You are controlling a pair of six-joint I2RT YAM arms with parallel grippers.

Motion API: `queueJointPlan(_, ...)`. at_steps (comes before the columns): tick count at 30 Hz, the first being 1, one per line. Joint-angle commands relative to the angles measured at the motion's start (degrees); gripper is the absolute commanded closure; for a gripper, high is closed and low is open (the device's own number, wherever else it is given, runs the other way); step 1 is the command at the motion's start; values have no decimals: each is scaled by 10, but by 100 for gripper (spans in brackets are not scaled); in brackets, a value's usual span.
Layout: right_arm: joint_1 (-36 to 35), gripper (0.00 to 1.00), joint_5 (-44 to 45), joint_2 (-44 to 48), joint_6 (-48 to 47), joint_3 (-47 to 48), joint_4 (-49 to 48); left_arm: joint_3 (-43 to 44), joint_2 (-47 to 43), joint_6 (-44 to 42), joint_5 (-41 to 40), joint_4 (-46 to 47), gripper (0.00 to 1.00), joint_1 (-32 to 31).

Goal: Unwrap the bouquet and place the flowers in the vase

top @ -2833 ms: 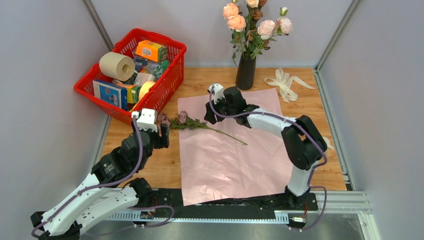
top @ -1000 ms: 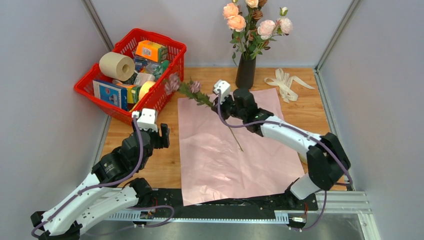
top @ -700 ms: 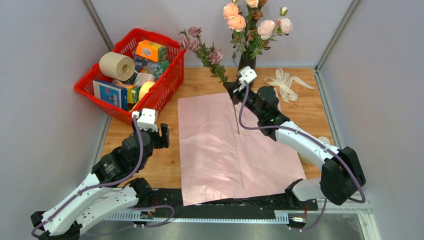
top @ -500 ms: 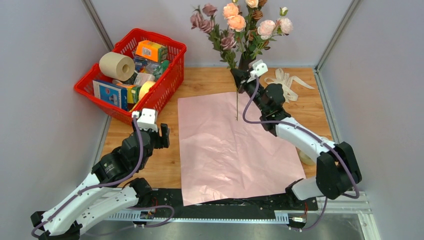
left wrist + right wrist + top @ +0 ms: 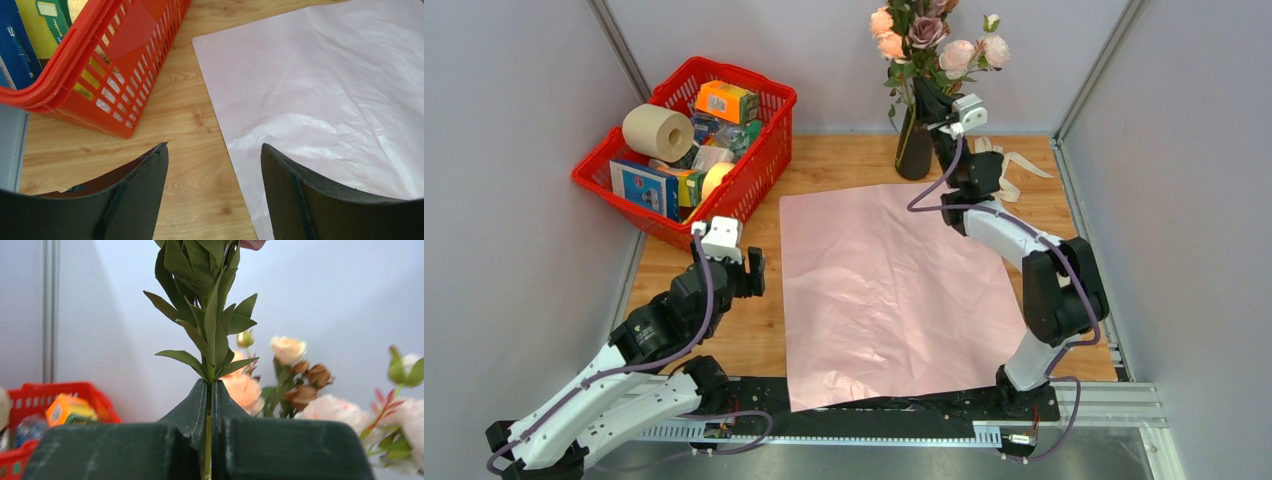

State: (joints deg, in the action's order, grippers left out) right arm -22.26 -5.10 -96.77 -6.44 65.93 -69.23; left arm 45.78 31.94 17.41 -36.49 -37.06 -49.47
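The black vase (image 5: 913, 152) stands at the back of the table with several pink and peach flowers (image 5: 964, 52) in it. My right gripper (image 5: 929, 98) is raised just above and to the right of the vase mouth, shut on the green stem (image 5: 208, 440) of a mauve flower (image 5: 927, 30) held upright among the others. Its leaves (image 5: 210, 320) rise above the fingertips; the stem's lower end is hidden. The bouquet is undone, and its pink paper (image 5: 894, 290) lies flat. My left gripper (image 5: 746, 272) hovers open and holds nothing, by the paper's left edge (image 5: 235, 150).
A red basket (image 5: 769, 140) of groceries sits at the back left, its wall (image 5: 125, 90) close ahead of the left gripper (image 5: 214, 147). A cream ribbon (image 5: 1014, 165) lies loose at the back right. Grey walls close in both sides.
My right gripper carried the mauve flower up and to the right, from above the paper's back edge to over the vase among the other flowers. The left arm stayed still.
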Motion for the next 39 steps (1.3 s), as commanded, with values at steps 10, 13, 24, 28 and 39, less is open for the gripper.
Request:
queueJointPlan(10,48,100,-41,-129,-48,201,-97,8,-1,-6,-6,12,24,1)
queueJointPlan(13,51,100,-49,-162,-80,236,-97,8,0,-7,-8,12,24,2)
queueJointPlan(24,78,100,-67,-250,-94,316,-77,8,9,-6,-15,11,24,1)
queueJointPlan(28,83,100,-72,-267,-102,313,-73,8,13,-6,-16,11,24,1)
queueJointPlan(39,83,100,-61,-249,-56,226,-61,10,16,-5,-16,10,24,1)
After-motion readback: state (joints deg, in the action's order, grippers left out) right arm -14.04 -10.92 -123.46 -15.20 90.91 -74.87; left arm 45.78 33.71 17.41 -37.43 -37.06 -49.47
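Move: The right hand already pinches the stem of the mauve flowers; the vase it is bound for stands some 11 cm ahead and 3 cm to its right, its middle about 31 cm lower. Roses already in the vase are about 12 cm ahead and 5 cm right, near hand height; the ribbon lies about 19 cm to the right of the vase, level with it, and the pink paper's middle is about 27 cm back and 2 cm left. From the left hand the vase is roughly 37 cm ahead, 34 cm right and 14 cm lower. Still pinching the upright stem in shut fingers, the right hand swings up a further 5 cm or so and then goes forward towards the vase, about 12 cm in all with a slight drift to the right. As the forward travel eases off it sinks about 9 cm to bring the stem down over the vase, the wrist tipping up some 15 degrees and then partly back while it turns about 10 degrees clockwise. ##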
